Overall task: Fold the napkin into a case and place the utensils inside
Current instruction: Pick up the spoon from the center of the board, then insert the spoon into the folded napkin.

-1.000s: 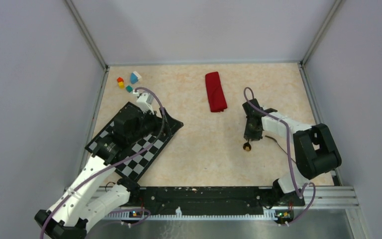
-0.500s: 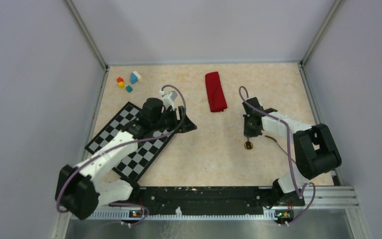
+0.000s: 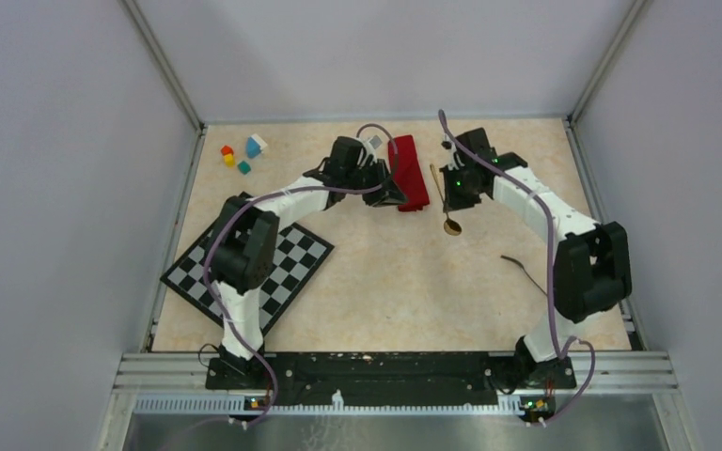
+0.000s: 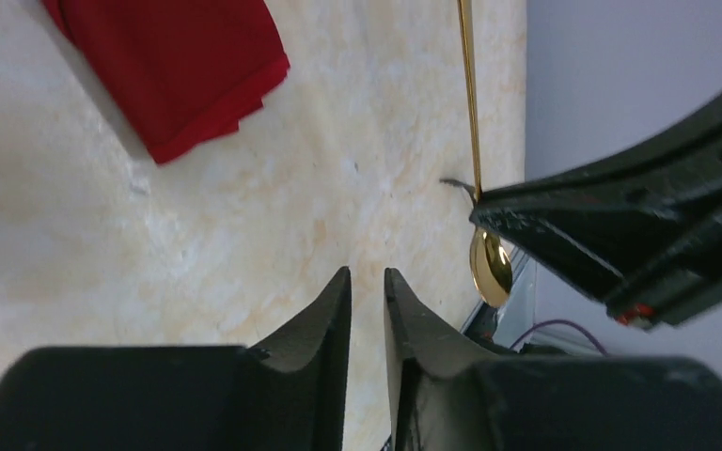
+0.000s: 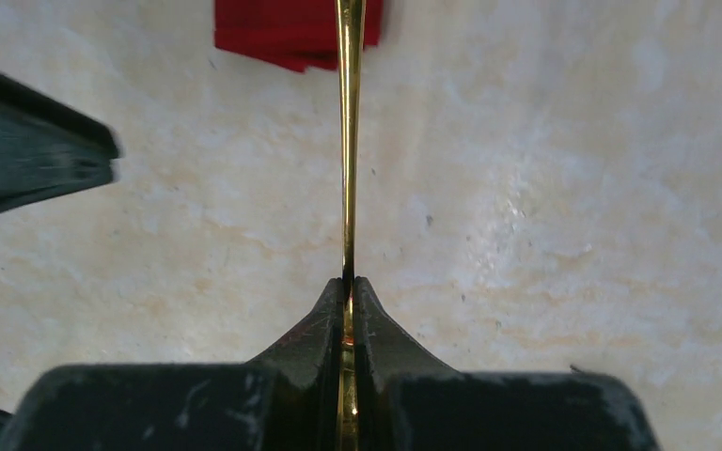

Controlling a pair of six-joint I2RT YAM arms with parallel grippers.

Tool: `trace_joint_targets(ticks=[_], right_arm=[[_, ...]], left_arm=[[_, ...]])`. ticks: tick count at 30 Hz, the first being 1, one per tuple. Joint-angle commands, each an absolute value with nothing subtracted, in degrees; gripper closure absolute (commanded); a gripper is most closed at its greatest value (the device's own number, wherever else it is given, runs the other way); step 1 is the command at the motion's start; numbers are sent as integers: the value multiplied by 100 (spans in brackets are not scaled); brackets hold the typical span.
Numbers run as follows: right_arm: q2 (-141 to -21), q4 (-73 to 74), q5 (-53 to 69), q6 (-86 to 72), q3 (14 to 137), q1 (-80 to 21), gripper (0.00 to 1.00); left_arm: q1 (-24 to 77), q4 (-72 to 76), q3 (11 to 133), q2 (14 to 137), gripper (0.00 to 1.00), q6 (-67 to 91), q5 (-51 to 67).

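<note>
The red napkin (image 3: 407,174) lies folded as a narrow oblong case at the back middle of the table. Its near end (image 4: 174,66) shows in the left wrist view. My right gripper (image 3: 444,197) is shut on the thin handle of the gold spoon (image 3: 451,226), just right of the case. The handle (image 5: 348,141) runs out past my fingertips toward the red cloth (image 5: 291,28). My left gripper (image 3: 395,195) hovers at the case's near end. Its jaws (image 4: 367,277) stand a narrow gap apart with nothing between them. The dark fork (image 3: 524,270) lies on the table to the right.
A black-and-white checkered mat (image 3: 263,272) lies at the left, under the left arm. Several small coloured blocks (image 3: 240,155) sit in the back left corner. Grey walls enclose the table on three sides. The two grippers are close together beside the case.
The left arm swung from over the checkered mat to the napkin's near end, and its jaws narrowed. The right gripper closed on the spoon and carried it back toward the napkin.
</note>
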State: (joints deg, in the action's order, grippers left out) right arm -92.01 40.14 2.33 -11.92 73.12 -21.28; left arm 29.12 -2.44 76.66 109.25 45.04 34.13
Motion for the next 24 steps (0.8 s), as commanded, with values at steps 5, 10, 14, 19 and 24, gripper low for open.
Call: trace_joint_targets(ticks=[5, 10, 14, 19, 24], right_arm=[[-10500, 4617, 1188, -841, 8864, -2164, 100], [-10912, 4729, 1133, -925, 9384, -2168, 100], [-11282, 4770, 1160, -950, 9566, -2167, 100], [-11532, 4789, 1057, -995, 9676, -2189, 100], [-11709, 4839, 861, -1076, 9814, -2193, 100]], left_arm=[[2872, -339, 9122, 12285, 89, 4712, 3293], [2874, -504, 9541, 12824, 97, 4584, 2919], [2890, -342, 9395, 12876, 100, 4388, 2281], [2883, -251, 9233, 12963, 100, 4286, 2038], [2891, -251, 9042, 12991, 100, 4332, 2023]])
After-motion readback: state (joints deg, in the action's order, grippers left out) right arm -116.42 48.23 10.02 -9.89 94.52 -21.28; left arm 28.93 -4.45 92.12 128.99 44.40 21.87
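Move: The folded red napkin is the goal for both hands: its middle is about 16 cm ahead of the left hand, 3 cm to its right and 13 cm below. From the right hand, which already pinches the spoon near its bowl, the napkin is some 18 cm ahead, 9 cm left and 11 cm lower. The fork lies roughly 12 cm back and 18 cm to the right of the right hand; the checkerboard is about 31 cm left and 7 cm back of the left hand. The spoon, kept pinched near its bowl, travels with the right hand about 5 cm forward and 4 cm left, then sinks some 5 cm towards the napkin as the fingers tip steeper. The left hand, empty, drops and reaches forward together to the napkin's near left corner, easing to a stop there while its part-open fingers shut and swing slightly counter-clockwise. ##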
